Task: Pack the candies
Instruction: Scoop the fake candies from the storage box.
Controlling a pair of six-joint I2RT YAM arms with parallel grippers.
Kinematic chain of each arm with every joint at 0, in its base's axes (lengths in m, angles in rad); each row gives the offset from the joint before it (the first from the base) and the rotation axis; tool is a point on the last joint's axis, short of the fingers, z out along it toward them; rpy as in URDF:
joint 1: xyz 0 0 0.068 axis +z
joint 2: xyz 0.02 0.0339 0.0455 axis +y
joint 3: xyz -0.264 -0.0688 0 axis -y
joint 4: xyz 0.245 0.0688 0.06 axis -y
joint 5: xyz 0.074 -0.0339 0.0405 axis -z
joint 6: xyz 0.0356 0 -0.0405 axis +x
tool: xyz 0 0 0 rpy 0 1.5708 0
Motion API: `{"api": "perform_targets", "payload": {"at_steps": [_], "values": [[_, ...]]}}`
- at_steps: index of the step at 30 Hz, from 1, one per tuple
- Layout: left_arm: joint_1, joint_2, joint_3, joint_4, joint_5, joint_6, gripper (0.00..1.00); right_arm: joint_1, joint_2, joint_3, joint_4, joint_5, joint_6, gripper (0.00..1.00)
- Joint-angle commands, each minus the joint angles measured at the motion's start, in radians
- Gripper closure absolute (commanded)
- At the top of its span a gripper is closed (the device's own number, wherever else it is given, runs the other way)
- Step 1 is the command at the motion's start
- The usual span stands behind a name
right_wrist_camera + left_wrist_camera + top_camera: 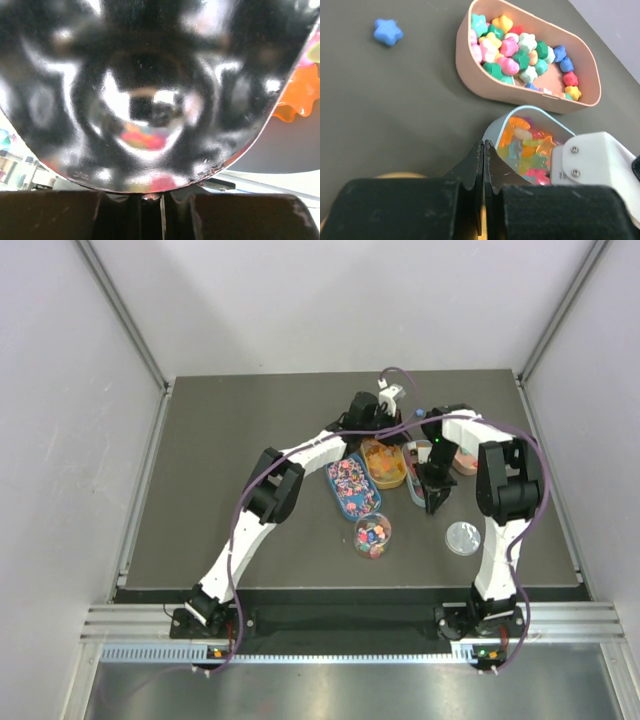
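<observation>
The candies lie in several oval trays: sprinkle-like bits in a blue tray (352, 487), orange gummies in an orange tray (384, 462), star pieces in a pink tray (530, 55), and mixed gummies in a pale tray (530, 145). A clear cup (373, 536) holds more candies. One blue star (388, 32) lies loose on the table. My left gripper (484, 145) is shut and empty, hovering beside the pale tray. My right gripper (160, 197) is shut on the handle of a metal scoop (150, 90), whose bowl fills the right wrist view above that tray.
A clear round lid (462, 537) lies on the dark table, right of the cup. A white part of the right arm (595, 160) sits close to my left fingers. An orange gummy (300, 95) shows past the scoop's edge. Grey walls enclose the table.
</observation>
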Motion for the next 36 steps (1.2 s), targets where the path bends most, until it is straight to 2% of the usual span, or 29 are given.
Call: {"api": "perform_targets", "payload": {"at_steps": [1,9,14,23,32,36], "values": [[-0.032,-0.163,-0.073,0.042,0.044,-0.043,1.00,-0.003,0.034,0.030,0.342,0.059,0.068,1.00],[0.046,-0.370,-0.202,0.088,-0.007,-0.039,0.97,-0.008,-0.015,-0.062,0.527,0.117,0.080,1.00],[0.102,-0.465,-0.255,0.033,0.016,-0.017,0.97,-0.009,-0.046,-0.120,0.618,0.126,0.088,1.00],[0.135,-0.607,-0.389,-0.018,-0.016,0.050,0.97,-0.006,-0.125,-0.240,0.773,0.165,0.083,1.00],[0.134,-0.668,-0.432,-0.084,-0.038,0.107,0.97,0.037,-0.323,-0.439,1.013,0.246,0.032,1.00],[0.136,-0.702,-0.426,-0.151,-0.056,0.157,0.97,0.051,-0.456,-0.499,1.032,0.268,-0.011,1.00]]}}
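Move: The right hand, holding the scoop, has the middle of the light-blue tray about 7 cm ahead, 3 cm to its left and 4 cm below. The yellow tray lies some 10 cm ahead and 13 cm left, the pink tray about 12 cm ahead and 6 cm right. From the left hand, closed at the light-blue tray's far-left corner, that tray's middle is about 8 cm back, 4 cm right and 6 cm below; a blue star candy lies 6 cm ahead and 3 cm right. Forward and slightly down, then on almost level, the right hand drives the scoop about 10 cm along the light-blue tray through its candies, while the wrist swings the fingers from down to slanting forward, some 45 degrees, keeping its grip on the scoop. The left hand, fingers still shut, draws away from that tray's far corner, up and to the left, sinking slightly near the end. ##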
